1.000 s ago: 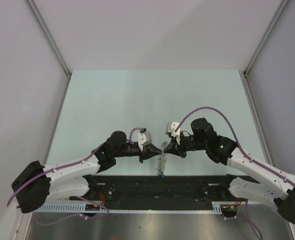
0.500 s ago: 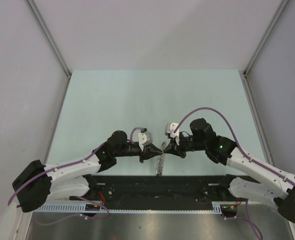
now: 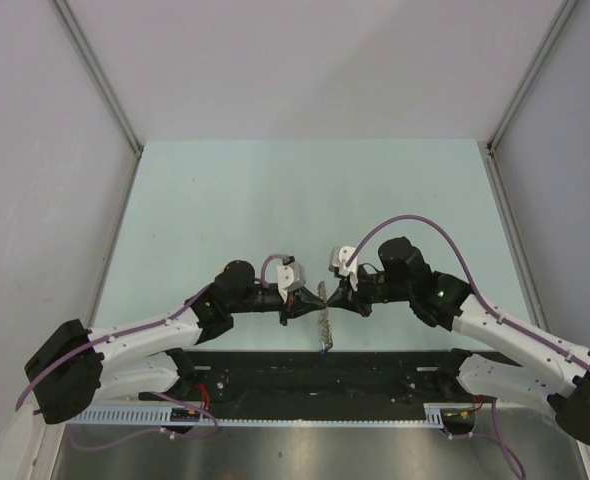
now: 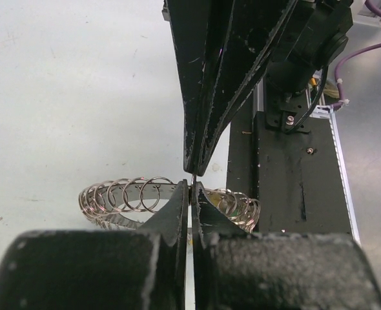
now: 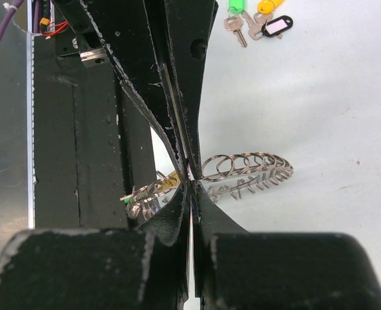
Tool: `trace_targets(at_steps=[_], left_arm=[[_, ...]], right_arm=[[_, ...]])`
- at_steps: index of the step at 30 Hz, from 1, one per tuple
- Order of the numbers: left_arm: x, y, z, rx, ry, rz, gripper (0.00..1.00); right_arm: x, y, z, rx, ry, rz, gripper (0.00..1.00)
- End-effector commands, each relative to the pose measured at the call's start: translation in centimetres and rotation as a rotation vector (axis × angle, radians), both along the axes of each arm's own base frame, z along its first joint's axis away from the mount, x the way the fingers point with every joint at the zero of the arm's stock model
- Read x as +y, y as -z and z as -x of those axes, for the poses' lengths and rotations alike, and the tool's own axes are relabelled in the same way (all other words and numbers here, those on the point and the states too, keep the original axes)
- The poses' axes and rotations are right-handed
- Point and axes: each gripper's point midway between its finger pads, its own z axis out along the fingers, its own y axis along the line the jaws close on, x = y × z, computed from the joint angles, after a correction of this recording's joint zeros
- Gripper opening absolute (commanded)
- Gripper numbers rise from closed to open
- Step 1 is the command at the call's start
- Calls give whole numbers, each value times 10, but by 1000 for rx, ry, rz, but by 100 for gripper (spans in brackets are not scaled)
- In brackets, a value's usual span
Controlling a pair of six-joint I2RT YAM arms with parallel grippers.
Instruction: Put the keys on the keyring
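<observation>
The keyring (image 3: 322,318) is a long chain of thin metal rings, held up above the table's near edge between my two arms. My left gripper (image 4: 192,187) is shut on one ring, seen edge-on at its tips. My right gripper (image 5: 190,184) is shut on the same spot from the other side, tip to tip with the left fingers (image 5: 177,71). The chain (image 5: 248,165) arcs out to both sides. Yellow (image 5: 171,184) and green (image 5: 124,200) bits hang among the rings at one end. Loose keys (image 5: 258,19) with green, yellow and white heads lie on the table.
The black base plate (image 3: 375,365) runs along the near edge, right under the chain's lower end. Purple cables loop over both wrists. The pale green tabletop (image 3: 305,200) stretches away behind the grippers. Grey walls close in on the left and right.
My left gripper's jaws have closed on the ring. The chain has swung a little and now looks narrower from above. The right arm has stayed put.
</observation>
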Motion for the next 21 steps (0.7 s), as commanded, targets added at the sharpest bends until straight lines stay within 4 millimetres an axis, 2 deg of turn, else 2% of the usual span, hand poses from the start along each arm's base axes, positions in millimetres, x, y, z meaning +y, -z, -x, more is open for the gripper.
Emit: trace_targets(at_steps=[1, 5, 9, 15, 21], left_arm=[[-7, -28, -1, -42, 8, 73, 0], [-3, -36, -5, -57, -35, 116, 0], [1, -39, -8, -61, -71, 135, 0], [3, -42, -8, -69, -76, 144, 1], [4, -43, -6, -77, -69, 152, 0]], right_arm=[[7, -40, -9, -73, 36, -91, 0], [1, -50, -16, -75, 102, -122, 13], [-6, -49, -20, -77, 148, -143, 17], [-4, -44, -13, -49, 114, -156, 28], [-4, -40, -11, -44, 103, -154, 30]])
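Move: The thin metal end on the keyring sits right at the tips of both hands, pinched in the left fingers and in the right ones as they meet. The keyring's coiled hoop hangs below, its middle roughly 2 cm nearer the base and 5 cm lower than either hand. The loose tagged keys lie on the table, from the right hand about 22 cm left, 9 cm ahead and some 14 cm below. The thin metal end comes free of the right fingers as they open about a third of their range; the right hand then pulls up and away from it, nearly 4 cm, sagging back slightly, with about 1 cm forward, its fingers swinging some 10 degrees up and clockwise. The left hand keeps its pinch and carries the keyring up about 1.5 cm and slightly forward. ##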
